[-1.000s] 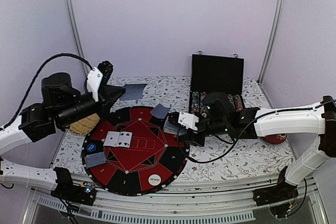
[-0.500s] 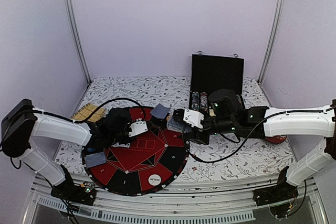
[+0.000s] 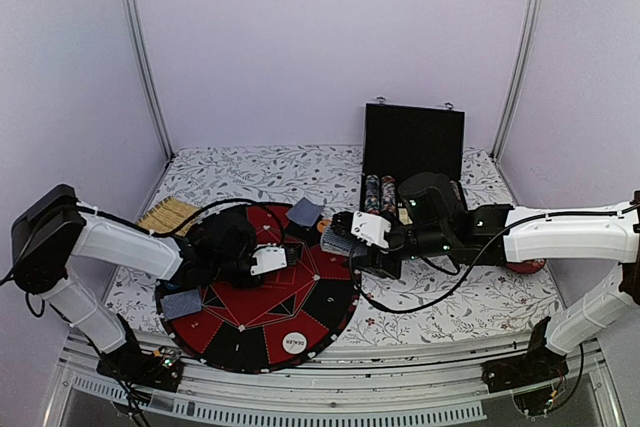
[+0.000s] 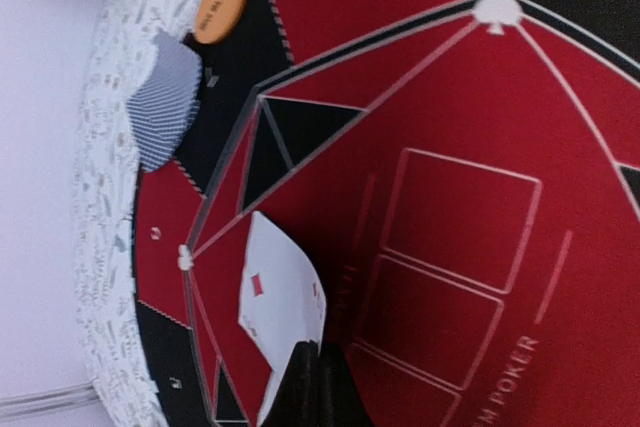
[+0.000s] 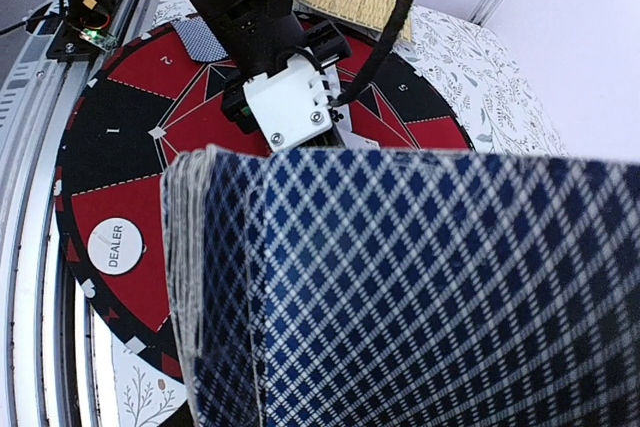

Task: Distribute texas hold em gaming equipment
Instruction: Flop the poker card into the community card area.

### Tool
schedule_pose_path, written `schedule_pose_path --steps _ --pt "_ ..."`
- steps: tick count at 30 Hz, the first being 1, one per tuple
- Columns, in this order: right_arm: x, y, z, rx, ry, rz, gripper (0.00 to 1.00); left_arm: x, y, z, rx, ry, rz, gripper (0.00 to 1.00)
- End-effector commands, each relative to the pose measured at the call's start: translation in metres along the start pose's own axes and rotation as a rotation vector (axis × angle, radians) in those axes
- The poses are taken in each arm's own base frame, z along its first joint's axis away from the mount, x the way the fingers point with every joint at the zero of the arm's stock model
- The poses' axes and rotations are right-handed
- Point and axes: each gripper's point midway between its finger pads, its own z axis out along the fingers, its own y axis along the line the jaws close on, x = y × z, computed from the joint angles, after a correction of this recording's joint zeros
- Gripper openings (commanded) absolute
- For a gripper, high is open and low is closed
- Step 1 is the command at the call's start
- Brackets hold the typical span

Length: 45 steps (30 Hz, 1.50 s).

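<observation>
The round red-and-black poker mat [image 3: 330, 302] lies on the table's left half. My left gripper [image 3: 268, 259] is low over its centre, shut on the edge of a face-up white playing card [image 4: 280, 292] that curls up off the felt. My right gripper [image 3: 343, 237] hovers at the mat's right rim, shut on a thick deck of blue-patterned cards [image 5: 400, 287] that hides its fingers. Single face-down cards lie at the mat's left [image 3: 181, 304] and far edge [image 3: 305, 212]. An orange disc [image 4: 220, 7] sits beside the far card. The white DEALER disc [image 3: 294, 342] rests on the near rim.
An open black case [image 3: 413, 142] with stacked chips [image 3: 380, 190] stands behind the right arm. A bamboo coaster [image 3: 165, 215] lies at the left behind the mat, and a red round object [image 3: 525, 265] shows under the right forearm. Flowered cloth [image 3: 450, 302] covers the table.
My left arm has swung down from a raised pose at the left onto the mat's centre, over the two face-up cards. The right gripper with the deck shifted slightly.
</observation>
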Motion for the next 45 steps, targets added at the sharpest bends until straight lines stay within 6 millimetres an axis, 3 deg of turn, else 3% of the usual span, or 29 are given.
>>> schedule_pose_path --steps 1,26,38,45 --pt "-0.007 -0.005 -0.01 0.028 -0.024 -0.014 0.49 0.014 -0.043 -0.001 0.222 0.054 -0.039 0.0" --pt "-0.008 -0.005 -0.012 0.028 -0.03 -0.019 0.49 0.03 -0.085 -0.014 0.439 0.131 -0.053 0.0" --pt "-0.009 -0.005 -0.012 0.029 -0.033 -0.024 0.49 0.038 -0.092 -0.024 0.46 0.141 -0.018 0.0" --pt "-0.011 -0.005 -0.014 0.028 -0.037 -0.025 0.49 0.047 -0.094 -0.017 0.45 0.189 -0.01 0.0"
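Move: Just below the left hand, which already holds the two of diamonds, lies its place in the community row: about 4 cm down, 1 cm back and 1 cm left. The second dealt card lies level with that place and some 6 cm to its left; the mat's spade mark is about 12 cm right of the hand and 4 cm back, and the orange blind button 11 cm ahead and 15 cm right. From the right hand the place is roughly 5 cm ahead, 19 cm left and 18 cm below. Drawing back about 5 cm and sinking some 3 cm, mostly in one quick stroke that then eases to a slow creep back, the left hand brings the two of diamonds down onto the mat beside the second card. The wrist tips about 20 degrees steeper, and the shut fingers keep their pinch on the card's near edge. ##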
